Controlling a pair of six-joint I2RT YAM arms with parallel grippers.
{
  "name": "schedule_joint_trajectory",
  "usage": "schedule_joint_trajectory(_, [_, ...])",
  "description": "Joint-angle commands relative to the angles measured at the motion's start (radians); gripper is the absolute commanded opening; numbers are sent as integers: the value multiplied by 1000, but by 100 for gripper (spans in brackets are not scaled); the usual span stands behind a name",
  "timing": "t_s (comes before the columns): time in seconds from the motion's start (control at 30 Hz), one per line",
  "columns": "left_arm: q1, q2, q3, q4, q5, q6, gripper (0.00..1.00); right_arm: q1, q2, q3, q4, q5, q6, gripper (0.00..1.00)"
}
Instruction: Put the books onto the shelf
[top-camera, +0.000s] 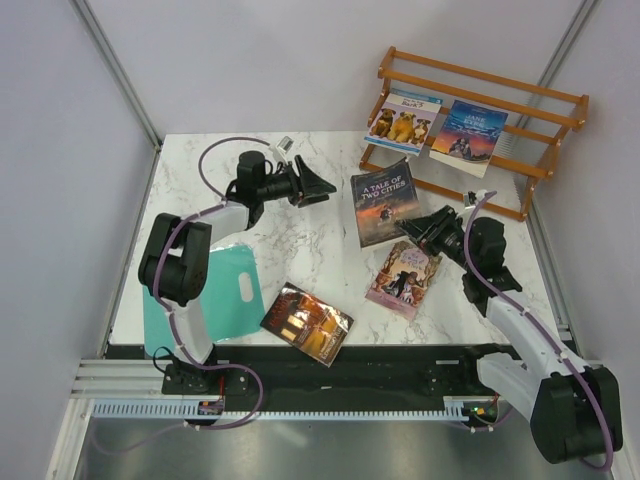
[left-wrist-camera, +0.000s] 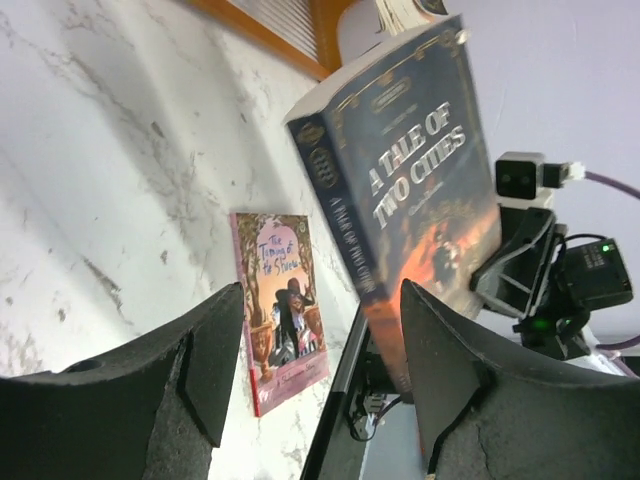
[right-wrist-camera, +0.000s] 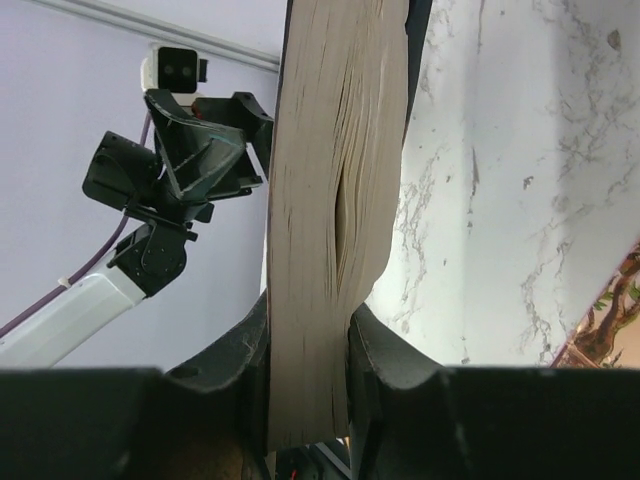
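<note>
The dark "A Tale of Two Cities" book (top-camera: 383, 203) (left-wrist-camera: 410, 170) is raised off the table near the middle. My right gripper (top-camera: 413, 229) (right-wrist-camera: 308, 345) is shut on its page edge (right-wrist-camera: 320, 200). My left gripper (top-camera: 322, 189) (left-wrist-camera: 320, 350) is open just left of that book, with its fingers (left-wrist-camera: 215, 350) apart and nothing between them. A pink-purple book (top-camera: 403, 280) (left-wrist-camera: 283, 300) lies flat under the right arm. Near the front edge lies a dark red-brown book (top-camera: 306, 323). On the orange-brown shelf (top-camera: 545, 170) at the back right lean the dog book (top-camera: 402, 120) and "Jane Eyre" (top-camera: 470, 135).
A teal flat sheet (top-camera: 215, 290) with a handle hole lies at the front left beside the left arm's base. White walls close in the table at the back and sides. The left arm (right-wrist-camera: 180, 160) shows beyond the held book in the right wrist view.
</note>
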Motion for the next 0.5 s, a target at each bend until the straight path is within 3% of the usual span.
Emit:
schedule_joint_trajectory(0.0, [5, -60, -68, 0, 40, 93, 70, 2, -8, 141, 131, -55, -47, 0])
schedule_joint_trajectory(0.23, [5, -57, -156, 14, 42, 118, 70, -12, 15, 224, 118, -63, -47, 0])
schedule_joint_trajectory(0.47, [3, -62, -190, 15, 47, 133, 70, -98, 13, 220, 145, 32, 25, 0])
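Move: The right hand holds A Tale of Two Cities by its edge, the book reaching forward and left. The rack's middle lies roughly 19 cm ahead of this hand, 9 cm to its right and about level. Jane Eyre on it stands some 20 cm ahead and 11 cm right, the puppy book about 23 cm ahead and 3 cm left. The Taming of the Shrew lies some 18 cm below, 6 cm back and 4 cm left. From the empty left hand the rack is about 12 cm ahead and 31 cm right. Still gripping A Tale of Two Cities at its right-hand edge, the right hand lifts about 5 cm while easing some 2 cm forward towards the rack, its fingers tipping up about 5 degrees, and near the end it swings a little to the right. The left hand, already free of the book and still open, sinks about 5 cm and draws back about 4 cm, away from the book and rack. ##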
